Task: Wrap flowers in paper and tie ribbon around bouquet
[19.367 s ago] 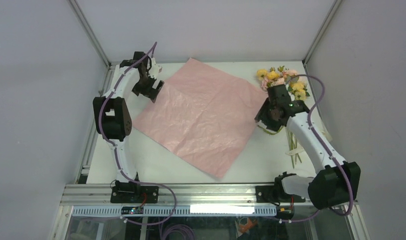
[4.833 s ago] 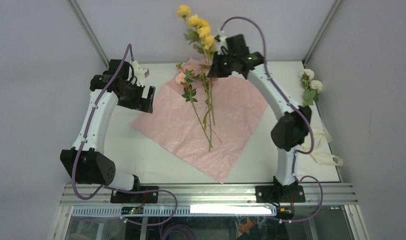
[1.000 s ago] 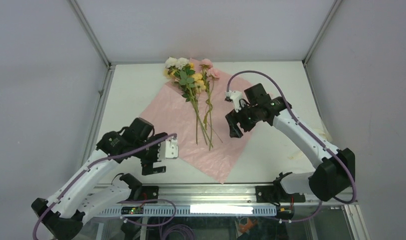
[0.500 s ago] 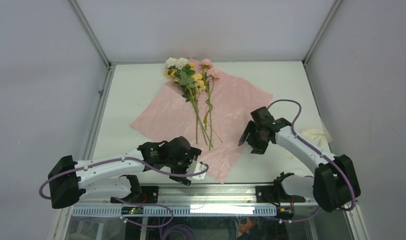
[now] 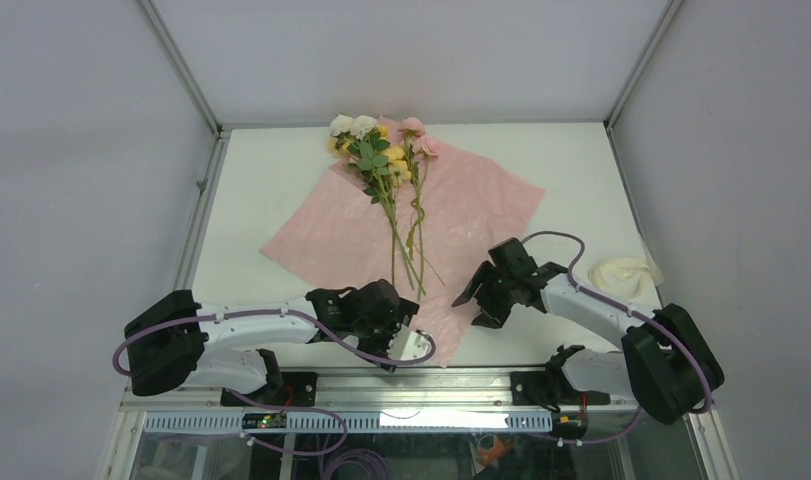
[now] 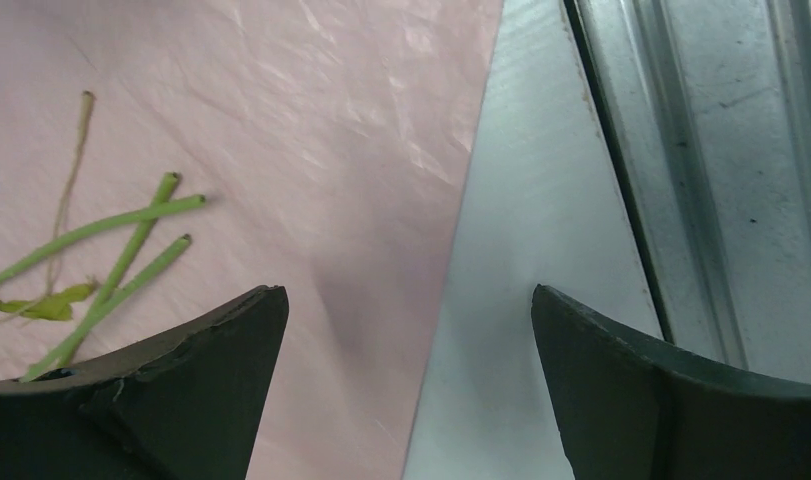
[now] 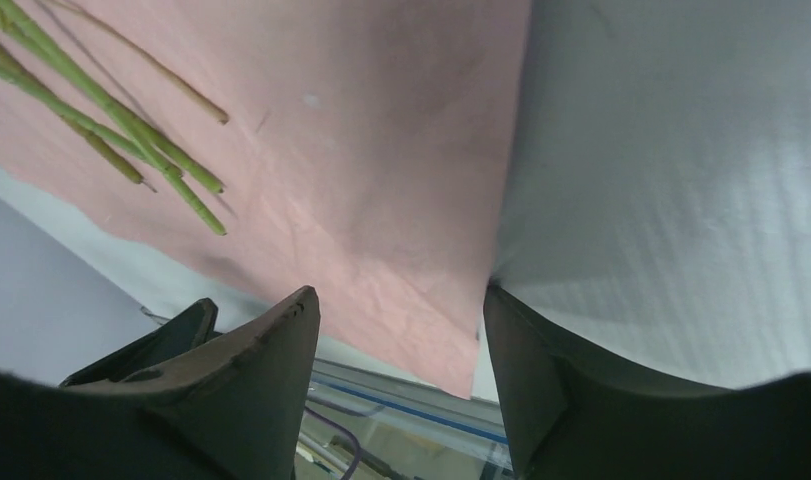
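The paper (image 5: pixel 461 200) lies flat, pale pink face up, set cornerwise on the table. The flowers (image 5: pixel 376 150) rest on it, blooms at the far corner and stems (image 6: pixel 121 225) running toward me. My left gripper (image 5: pixel 409 350) hangs low at the paper's near corner, jaws wide open; in its wrist view the left gripper (image 6: pixel 409 294) has the paper's edge (image 6: pixel 461 200) passing between its fingers. My right gripper (image 5: pixel 473 308) is open at the paper's near-right edge, and in the right wrist view the right gripper (image 7: pixel 399 293) straddles that edge of the paper (image 7: pixel 381 150). The ribbon (image 5: pixel 626 272) lies bunched at the table's right side.
The white table (image 5: pixel 251 190) ends at a metal rail (image 5: pixel 381 385) along the near edge, just beyond the paper's corner; this rail (image 6: pixel 701 150) shows close by in the left wrist view. Grey walls enclose the left, back and right.
The left arm swung toward me and a little right to the paper's near corner. The right gripper dropped toward me along the paper's right edge, its jaws now somewhat wider. Flowers and paper stayed put.
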Controlling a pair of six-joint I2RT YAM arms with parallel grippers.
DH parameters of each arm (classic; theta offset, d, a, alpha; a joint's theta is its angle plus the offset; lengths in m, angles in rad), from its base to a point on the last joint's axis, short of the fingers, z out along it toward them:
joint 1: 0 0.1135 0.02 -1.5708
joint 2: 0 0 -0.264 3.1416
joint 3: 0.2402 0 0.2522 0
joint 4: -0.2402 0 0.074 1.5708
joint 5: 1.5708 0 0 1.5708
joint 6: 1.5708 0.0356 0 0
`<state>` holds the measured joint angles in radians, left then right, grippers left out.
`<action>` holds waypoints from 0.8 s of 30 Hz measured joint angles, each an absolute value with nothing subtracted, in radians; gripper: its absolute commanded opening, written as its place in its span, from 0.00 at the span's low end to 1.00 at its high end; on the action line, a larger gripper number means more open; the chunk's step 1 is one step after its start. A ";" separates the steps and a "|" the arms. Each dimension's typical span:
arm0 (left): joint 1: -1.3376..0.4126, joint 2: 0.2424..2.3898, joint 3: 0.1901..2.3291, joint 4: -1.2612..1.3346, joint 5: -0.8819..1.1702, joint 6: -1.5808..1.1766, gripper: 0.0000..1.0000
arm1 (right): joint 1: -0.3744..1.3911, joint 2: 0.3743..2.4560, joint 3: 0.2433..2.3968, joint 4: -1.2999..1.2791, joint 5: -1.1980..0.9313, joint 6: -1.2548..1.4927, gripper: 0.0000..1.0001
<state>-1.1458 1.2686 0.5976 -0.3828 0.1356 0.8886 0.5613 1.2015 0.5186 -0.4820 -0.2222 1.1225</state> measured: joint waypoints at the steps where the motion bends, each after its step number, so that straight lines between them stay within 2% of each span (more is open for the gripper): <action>1: -1.146 1.277 0.599 -0.366 0.134 0.894 0.99 | 0.567 1.206 0.515 -0.463 -0.231 1.133 0.65; 4: -1.146 1.299 0.603 -0.314 0.129 0.917 0.99 | 0.582 1.224 0.506 -0.398 -0.261 1.170 0.59; 17: -1.146 1.320 0.601 -0.234 0.082 0.943 0.98 | 0.596 1.289 0.506 -0.319 -0.359 1.185 0.15; 24: -1.175 1.302 0.616 -0.282 0.105 0.822 0.99 | 0.600 1.355 0.545 -0.288 -0.393 1.182 0.15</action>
<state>-1.1751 1.3022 0.6163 -0.2817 0.1047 0.8215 0.5999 1.3548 0.5453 -0.2878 -0.3935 1.1820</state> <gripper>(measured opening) 0.983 0.146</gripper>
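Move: My right hand stands open just above the paper's near-right edge, which passes about 1 cm beneath its fingertips. From that hand the paper's near corner is some 8 cm back and 4 cm left, and the stem ends about 3 cm ahead and 7 cm left. From my open left hand, the near corner lies roughly 6 cm back and 7 cm right, the stem ends some 6 cm ahead and 3 cm right. I slide my right hand left about 5 cm, low over the table and in over the paper towards the stem ends, rolling it some 10 degrees so its left side rises, and close the fingers to pinch the paper near its corner. My left hand stays low and wide open, easing about 2 cm right and forward, then coming back. ##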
